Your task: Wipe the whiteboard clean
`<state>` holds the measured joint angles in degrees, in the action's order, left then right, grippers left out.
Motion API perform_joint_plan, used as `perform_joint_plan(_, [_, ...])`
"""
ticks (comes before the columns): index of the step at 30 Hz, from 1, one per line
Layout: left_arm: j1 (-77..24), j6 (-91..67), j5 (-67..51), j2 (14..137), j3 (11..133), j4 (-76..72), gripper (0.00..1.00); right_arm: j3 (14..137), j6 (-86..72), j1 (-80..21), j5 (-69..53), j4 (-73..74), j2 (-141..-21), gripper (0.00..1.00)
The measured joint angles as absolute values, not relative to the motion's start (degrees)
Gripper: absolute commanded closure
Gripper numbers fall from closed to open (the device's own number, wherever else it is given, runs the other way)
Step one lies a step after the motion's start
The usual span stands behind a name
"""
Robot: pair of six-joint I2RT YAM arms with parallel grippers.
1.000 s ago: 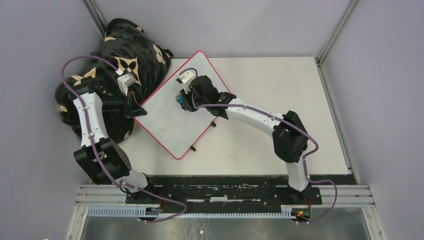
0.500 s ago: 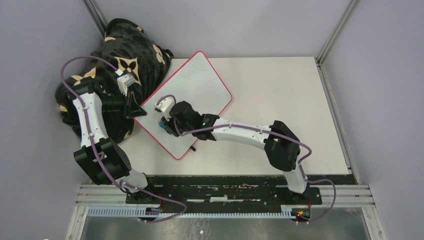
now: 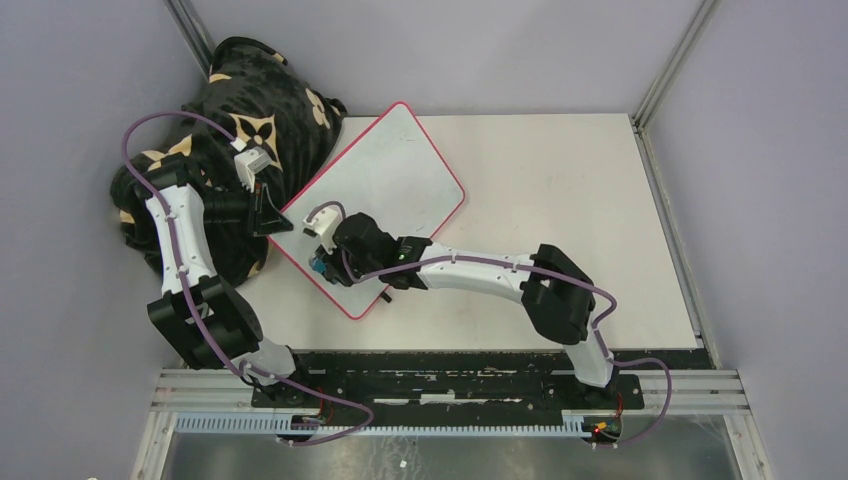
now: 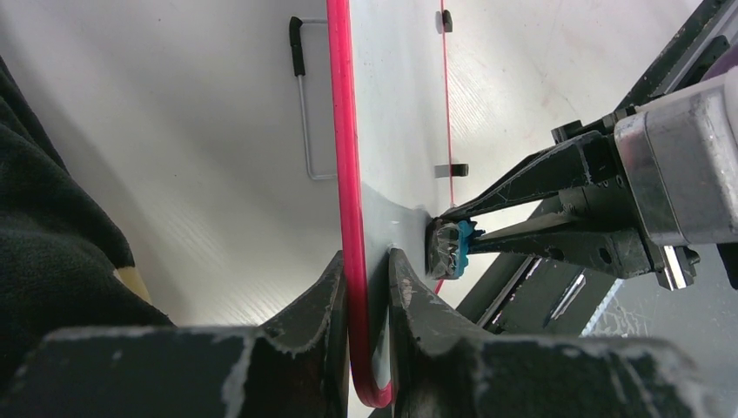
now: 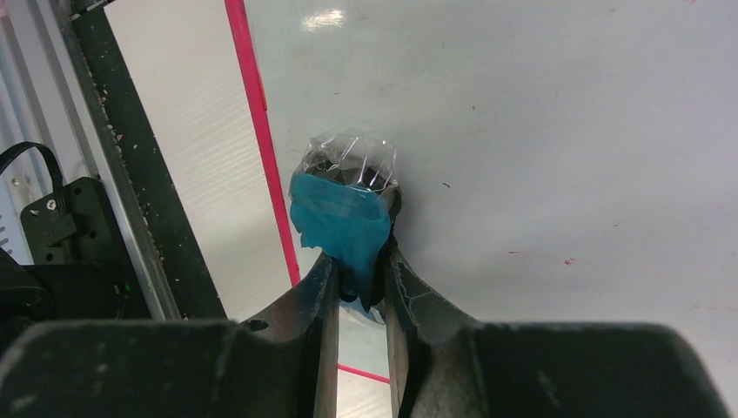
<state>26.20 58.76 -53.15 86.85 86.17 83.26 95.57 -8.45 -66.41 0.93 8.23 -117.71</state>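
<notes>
The whiteboard [image 3: 400, 170], white with a red-pink rim, is held tilted up off the table, turned diagonally. My left gripper [image 3: 281, 222] is shut on its left edge; the left wrist view shows the rim [image 4: 345, 131] clamped between the fingers of that gripper [image 4: 365, 266]. My right gripper [image 3: 322, 266] is shut on a small blue-and-black eraser [image 5: 345, 209] wrapped in clear film. The eraser presses on the board face [image 5: 540, 131] near its near-left rim. From the left wrist the eraser [image 4: 449, 249] appears touching the board. A few tiny red specks [image 5: 570, 260] remain on the white surface.
A black cloth with tan flower shapes [image 3: 250, 100] is heaped at the left, behind my left arm. The board's small black feet [image 3: 387, 297] stick out at its near edge. A black strip [image 3: 450, 362] and metal rails run along the table's near edge.
My right gripper has swept the eraser from the board's upper middle down toward its near-left corner. The left gripper and the board have stayed put.
</notes>
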Motion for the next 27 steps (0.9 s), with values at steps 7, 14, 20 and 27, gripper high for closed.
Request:
perform_joint_plan(7, [26.15,58.76,-53.19,87.0,86.17,82.81,0.97,92.6,-9.26,-61.98,-2.35,6.96,-115.96,0.99])
perform_joint_plan(14, [25.93,58.76,-53.82,87.48,86.17,82.54,0.97,91.74,-8.36,-50.89,-4.08,8.25,-113.47,0.99])
perform_joint_plan(20, [25.85,58.74,-54.22,87.5,86.17,82.89,0.97,91.81,-6.42,-40.53,-1.69,8.4,-113.3,0.99])
perform_joint_plan(27, [25.87,58.74,-54.28,87.48,86.19,83.29,0.97,91.79,-4.6,-31.31,5.32,8.84,-113.4,0.99])
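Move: The eraser is already pinched in the right hand, about 2 cm to the left of the hand point, against the whiteboard's lower left part. The stretch of the board's far right rim it is bound for lies some 25 cm ahead and 24 cm to the right. The left corner is about 6 cm ahead and 10 cm left, the near corner 11 cm back and 5 cm right. From the left hand, that rim stretch is roughly 18 cm ahead and 31 cm right, a little lower. The eraser, still gripped by the right hand, is swept quickly in one long diagonal from the whiteboard's near left part to its far right rim, about 25 cm forward and as much to the right, at nearly level height. The wrist turns some 35 degrees clockwise on the way, mostly in the later half, while the left hand keeps its pinch on the board's left corner. ##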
